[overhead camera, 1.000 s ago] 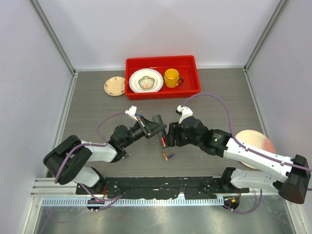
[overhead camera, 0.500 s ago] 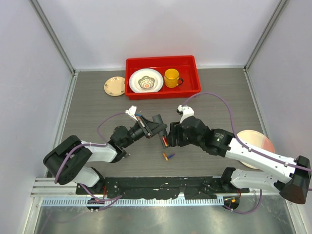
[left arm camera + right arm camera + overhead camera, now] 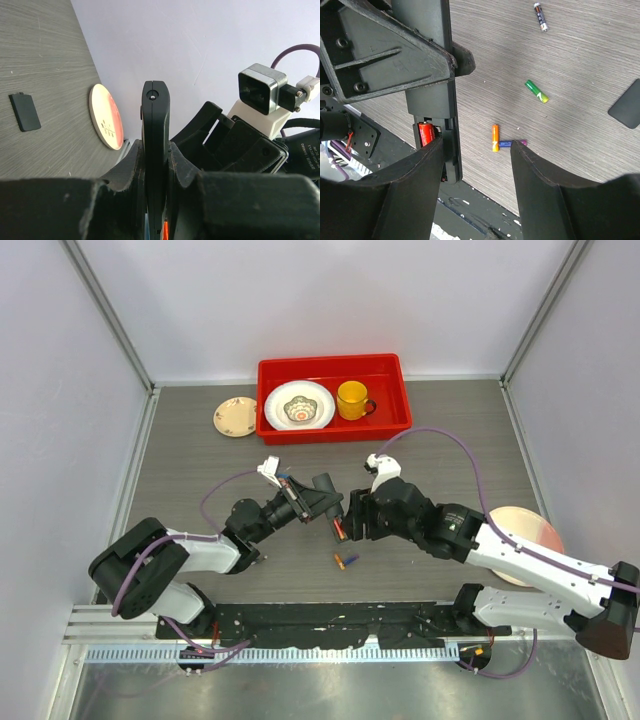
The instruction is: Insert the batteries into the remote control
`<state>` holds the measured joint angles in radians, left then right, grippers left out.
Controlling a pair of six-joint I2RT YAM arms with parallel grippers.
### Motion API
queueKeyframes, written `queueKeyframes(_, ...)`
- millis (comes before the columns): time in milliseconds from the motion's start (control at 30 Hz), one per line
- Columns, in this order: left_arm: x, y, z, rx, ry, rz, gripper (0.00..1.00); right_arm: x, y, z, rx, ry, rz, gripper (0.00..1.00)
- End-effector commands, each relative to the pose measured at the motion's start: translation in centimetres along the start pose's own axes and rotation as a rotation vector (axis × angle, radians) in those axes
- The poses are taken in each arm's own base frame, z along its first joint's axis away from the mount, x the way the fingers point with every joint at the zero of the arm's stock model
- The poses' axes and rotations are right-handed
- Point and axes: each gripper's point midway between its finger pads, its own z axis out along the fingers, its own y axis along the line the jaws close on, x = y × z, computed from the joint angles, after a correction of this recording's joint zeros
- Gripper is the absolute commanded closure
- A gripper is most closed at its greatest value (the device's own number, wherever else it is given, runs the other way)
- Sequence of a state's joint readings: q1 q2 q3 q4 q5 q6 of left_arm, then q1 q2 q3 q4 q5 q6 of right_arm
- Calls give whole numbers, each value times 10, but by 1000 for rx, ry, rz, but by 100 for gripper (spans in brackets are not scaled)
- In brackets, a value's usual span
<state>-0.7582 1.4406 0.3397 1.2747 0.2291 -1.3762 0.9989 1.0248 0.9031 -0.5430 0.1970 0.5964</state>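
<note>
My left gripper [image 3: 322,502] [image 3: 156,167] is shut on the remote control [image 3: 155,125] [image 3: 447,75], a slim black bar held on edge above the table. A red battery [image 3: 425,134] [image 3: 338,530] sits in its open compartment. My right gripper [image 3: 352,520] [image 3: 477,167] stands open at the remote's lower end, with its left finger [image 3: 415,185] beside the compartment. On the table lie an orange battery [image 3: 495,137] [image 3: 341,561], a purple-blue one [image 3: 514,143] touching it, a green one [image 3: 536,91] and a dark one [image 3: 540,16].
A flat black cover [image 3: 626,110] [image 3: 24,112] lies on the table. At the back stands a red bin [image 3: 330,364] with a white bowl [image 3: 300,406] and yellow mug [image 3: 351,399]. A small plate [image 3: 236,417] lies left of it, a pink plate [image 3: 540,530] [image 3: 106,123] right.
The right gripper has risen slightly and its jaws have widened a little. The left gripper still holds the remote in nearly the same place.
</note>
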Motion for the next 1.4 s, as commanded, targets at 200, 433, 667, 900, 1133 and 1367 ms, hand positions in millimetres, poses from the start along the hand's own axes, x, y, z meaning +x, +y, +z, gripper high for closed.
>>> queueKeyframes(200,-14,-72,-7,284,-58,70,100,-51,13,-27,-34,-183,52,39)
queueKeyframes(433,-14,-71,-8,283,-61,71,100,-61,4,-43,-30,-269,89,37)
queueKeyframes(667,-27,-57,-42,239,-104,71,100,-33,-50,-13,130,-224,133,38)
queueKeyframes(900,-31,-50,-68,201,-108,46,100,-5,-73,39,226,-129,-46,41)
queueKeyframes(1133,-32,-40,-83,108,-96,77,100,17,-63,89,179,49,-220,44)
queueKeyframes(1367,-35,-46,-96,90,-123,146,100,23,-55,122,163,115,-267,44)
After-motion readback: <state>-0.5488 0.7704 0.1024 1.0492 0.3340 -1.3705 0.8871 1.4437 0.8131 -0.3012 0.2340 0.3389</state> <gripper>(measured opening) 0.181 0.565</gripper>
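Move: The green battery lies on the table about 8 cm ahead of the right hand and 17 cm below it, almost in line sideways. The orange battery is level with this hand and 3 cm to its left; the grey battery is 17 cm ahead and 5 cm left, the battery cover 11 cm ahead and 11 cm right. The held remote is at hand height, 5 cm left and 3 cm ahead. From the left hand the green battery lies 4 cm ahead, 5 cm right and 20 cm below. Up about 5 cm and off to the right, the open right hand comes clear of the remote, then swings forward and plunges some 18 cm towards the green battery, fingers tilting steeper by about 20 degrees and staying open above it. The left hand, after a wait, carries the remote away to the left, then also up and slightly back, tipping a little upward and keeping its grip. ##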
